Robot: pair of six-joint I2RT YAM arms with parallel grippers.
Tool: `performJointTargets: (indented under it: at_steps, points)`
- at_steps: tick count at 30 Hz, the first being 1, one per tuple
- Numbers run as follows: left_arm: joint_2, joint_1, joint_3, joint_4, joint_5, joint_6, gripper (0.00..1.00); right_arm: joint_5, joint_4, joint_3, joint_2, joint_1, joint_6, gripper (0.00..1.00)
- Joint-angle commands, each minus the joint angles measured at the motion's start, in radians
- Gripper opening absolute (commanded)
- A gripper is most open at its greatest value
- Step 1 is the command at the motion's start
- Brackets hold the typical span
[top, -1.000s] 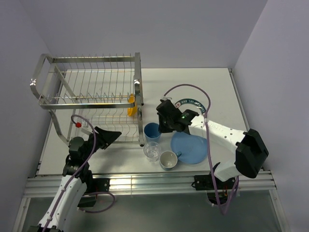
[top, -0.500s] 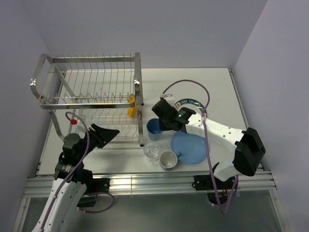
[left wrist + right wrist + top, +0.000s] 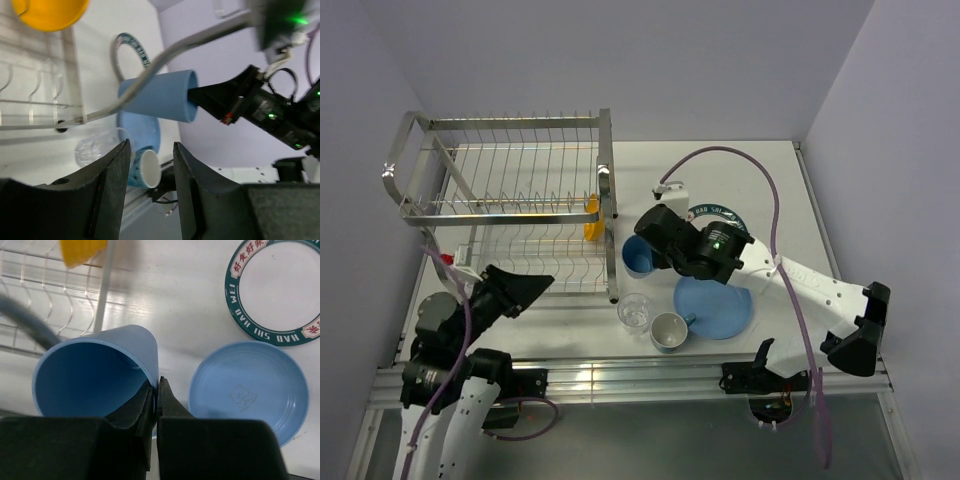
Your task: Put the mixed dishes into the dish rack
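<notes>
My right gripper (image 3: 156, 385) is shut on the rim of the blue tumbler (image 3: 90, 375), one finger inside and one outside. It holds the blue tumbler (image 3: 636, 258) tilted beside the right end of the dish rack (image 3: 605, 180). A yellow-orange bowl (image 3: 591, 216) sits in the rack. On the table are the clear glass (image 3: 634, 312), the light blue mug (image 3: 669, 331), the blue plate (image 3: 715, 306) and the patterned-rim plate (image 3: 280, 290). My left gripper (image 3: 535, 285) hangs open and empty at the rack's front left; its own view shows the left gripper (image 3: 152, 147) aimed towards the mug (image 3: 147, 168).
The rack's tubular frame (image 3: 150, 75) crosses the left wrist view in front of the tumbler (image 3: 160, 95). The right arm (image 3: 790, 275) stretches over the patterned-rim plate. A raised rail (image 3: 620, 375) runs along the near table edge.
The right gripper closed on the tumbler's rim, then lifted and tipped it toward the rack. The left arm drew back to the lower left and its jaws narrowed somewhat.
</notes>
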Motion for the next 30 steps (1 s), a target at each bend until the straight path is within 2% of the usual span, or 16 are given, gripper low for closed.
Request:
performJointTargets:
  at_steps: [1,5,12,17,22,30]
  points:
    - [0.011,0.0,0.184,-0.071,0.028,0.016,0.45,0.129,-0.134,0.131,-0.035,0.081,0.047,0.0]
    - [0.069,0.038,0.368,-0.126,0.051,0.052,0.45,0.181,-0.231,0.237,-0.004,0.156,0.082,0.0]
    - [0.244,0.198,0.631,-0.18,0.274,0.137,0.45,0.262,-0.369,0.389,0.053,0.244,0.133,0.0]
    - [0.319,0.2,0.772,-0.191,0.24,0.161,0.44,0.284,-0.416,0.477,0.073,0.276,0.141,0.0]
    - [0.411,0.229,0.843,-0.16,0.26,0.158,0.43,0.304,-0.474,0.603,0.104,0.299,0.127,0.0]
    - [0.664,0.237,1.148,-0.15,0.251,0.176,0.43,0.354,-0.526,0.759,0.119,0.299,0.08,0.0]
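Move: The blue cup is already pinched at its rim; its middle is about 4 cm left of the right fingers, 2 cm farther out and 4 cm lower. From that hand, the glass stands roughly 6 cm left and 7 cm back, the mug 2 cm right and 11 cm back, and the rack's near right foot 12 cm left and 3 cm back, all some 15 to 19 cm below. The empty left hand has the cup about 20 cm to its right, 8 cm ahead and 6 cm below, and the bowl 22 cm ahead, 9 cm right and 14 cm lower. The blue cup, its rim still pinched in the shut right fingers, is carried up some 15 cm away from the table, drawing back about 5 cm mostly at first, while the wrist tips the fingers up slightly. The empty left hand climbs faster, about 27 cm, past the level of the cup on the rack's near side, swinging back and then forward again; its fingers tip up some 20 degrees and stay half open. ##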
